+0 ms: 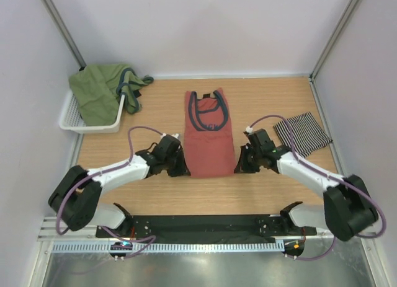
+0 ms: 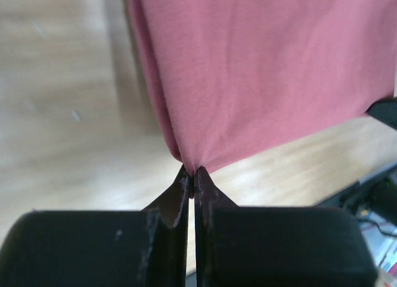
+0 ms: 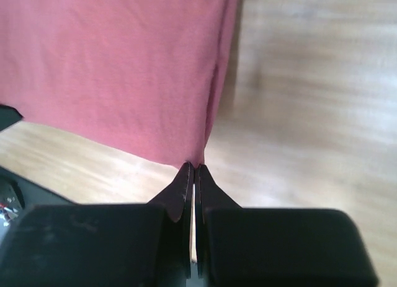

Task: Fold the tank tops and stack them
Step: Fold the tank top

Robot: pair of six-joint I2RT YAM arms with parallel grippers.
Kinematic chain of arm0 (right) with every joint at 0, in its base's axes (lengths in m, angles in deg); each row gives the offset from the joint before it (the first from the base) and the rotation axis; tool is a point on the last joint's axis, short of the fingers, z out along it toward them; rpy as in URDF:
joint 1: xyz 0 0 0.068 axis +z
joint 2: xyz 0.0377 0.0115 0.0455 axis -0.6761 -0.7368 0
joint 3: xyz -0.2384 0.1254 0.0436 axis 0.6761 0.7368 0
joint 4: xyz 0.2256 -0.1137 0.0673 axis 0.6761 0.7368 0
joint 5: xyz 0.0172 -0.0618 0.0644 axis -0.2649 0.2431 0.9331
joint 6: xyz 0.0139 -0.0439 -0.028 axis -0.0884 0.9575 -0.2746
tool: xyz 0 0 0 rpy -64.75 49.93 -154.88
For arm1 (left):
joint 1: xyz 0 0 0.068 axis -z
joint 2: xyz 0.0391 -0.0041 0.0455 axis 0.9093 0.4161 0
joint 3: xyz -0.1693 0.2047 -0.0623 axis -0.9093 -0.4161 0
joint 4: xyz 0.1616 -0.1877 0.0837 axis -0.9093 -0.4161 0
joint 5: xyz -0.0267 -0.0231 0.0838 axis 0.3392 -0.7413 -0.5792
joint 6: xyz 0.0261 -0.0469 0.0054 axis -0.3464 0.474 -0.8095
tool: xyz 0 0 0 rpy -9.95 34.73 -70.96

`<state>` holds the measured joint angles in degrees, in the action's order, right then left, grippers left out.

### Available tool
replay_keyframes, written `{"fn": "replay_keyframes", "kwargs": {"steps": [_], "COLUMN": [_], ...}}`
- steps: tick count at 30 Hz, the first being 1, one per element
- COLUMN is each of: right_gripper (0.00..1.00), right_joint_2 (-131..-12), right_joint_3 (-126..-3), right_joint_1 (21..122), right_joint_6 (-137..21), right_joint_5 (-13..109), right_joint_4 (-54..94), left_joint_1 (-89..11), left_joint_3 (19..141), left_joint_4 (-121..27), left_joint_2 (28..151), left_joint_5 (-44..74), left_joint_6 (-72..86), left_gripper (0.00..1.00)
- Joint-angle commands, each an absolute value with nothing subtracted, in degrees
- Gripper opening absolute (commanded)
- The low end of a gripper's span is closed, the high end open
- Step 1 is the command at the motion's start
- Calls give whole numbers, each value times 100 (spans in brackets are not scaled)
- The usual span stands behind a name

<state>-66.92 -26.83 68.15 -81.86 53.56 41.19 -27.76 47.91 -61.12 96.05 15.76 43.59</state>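
Note:
The salmon-red tank top [image 1: 208, 138] lies in the middle of the table with its near end lifted, folded narrow lengthwise, its dark teal neck trim at the far end. My left gripper [image 1: 184, 169] is shut on its near left hem corner [image 2: 189, 165]. At the near right corner [image 3: 197, 158] my right gripper [image 1: 237, 167] pinches the hem, shut as well. Each wrist view shows red cloth caught between the fingertips. The black-and-white striped tank top [image 1: 302, 133] lies folded at the right side of the table.
A white basket [image 1: 93, 119] stands at the back left with a green garment [image 1: 102, 88] draped over it. Grey walls close in the table on three sides. A black rail [image 1: 205, 228] runs along the near edge.

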Motion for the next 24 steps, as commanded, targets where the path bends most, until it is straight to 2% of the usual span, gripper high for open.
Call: {"fn": "replay_keyframes", "kwargs": {"steps": [1,10,15,24], "right_gripper": [1,1,1,1], "right_joint_2": [-5740,-4123,-3946,-3708], "right_joint_3": [-2614,-3211,-3511,-4258], "right_joint_1": [7084,7567,7638,7664], "right_joint_6": [-8472,-8780,-8753,-8718], "right_joint_5": [4963,4813,4918,4760], "right_joint_4": [4782,6172,6603,7087], "left_joint_1": [-2333,-1883,-1787,-1417], "left_joint_3": [4704,4993,5187,5565], "left_joint_4": [-6812,-8175,-8430,-8862], "left_joint_2": [8810,7148,7006,6567], "left_joint_5": [1213,1010,1370,1203], "left_joint_6": [4655,5043,5095,5420], "left_gripper": [0,0,0,0]}}
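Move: Both hands already pinch the lower corners of the red tank top, just above the table; its middle lies about 15 cm ahead of and 7 cm right of the left hand, and 14 cm ahead of and 9 cm left of the right. The folded striped top is some 14 cm ahead of and 22 cm right of the right hand; the white basket is roughly 24 cm ahead of and 33 cm left of the left hand. Keeping the red tank top's hem corners pinched in shut fingers, both hands lift together while drawing back towards the robot, the left rising about 11 cm and coming back 9, the right rising nearly 14 and coming back 6. The backward pull is quickest at the start and then eases while the climb goes on, the right fingers swinging some 10 degrees outward to the front and the hem held up between the two hands. ##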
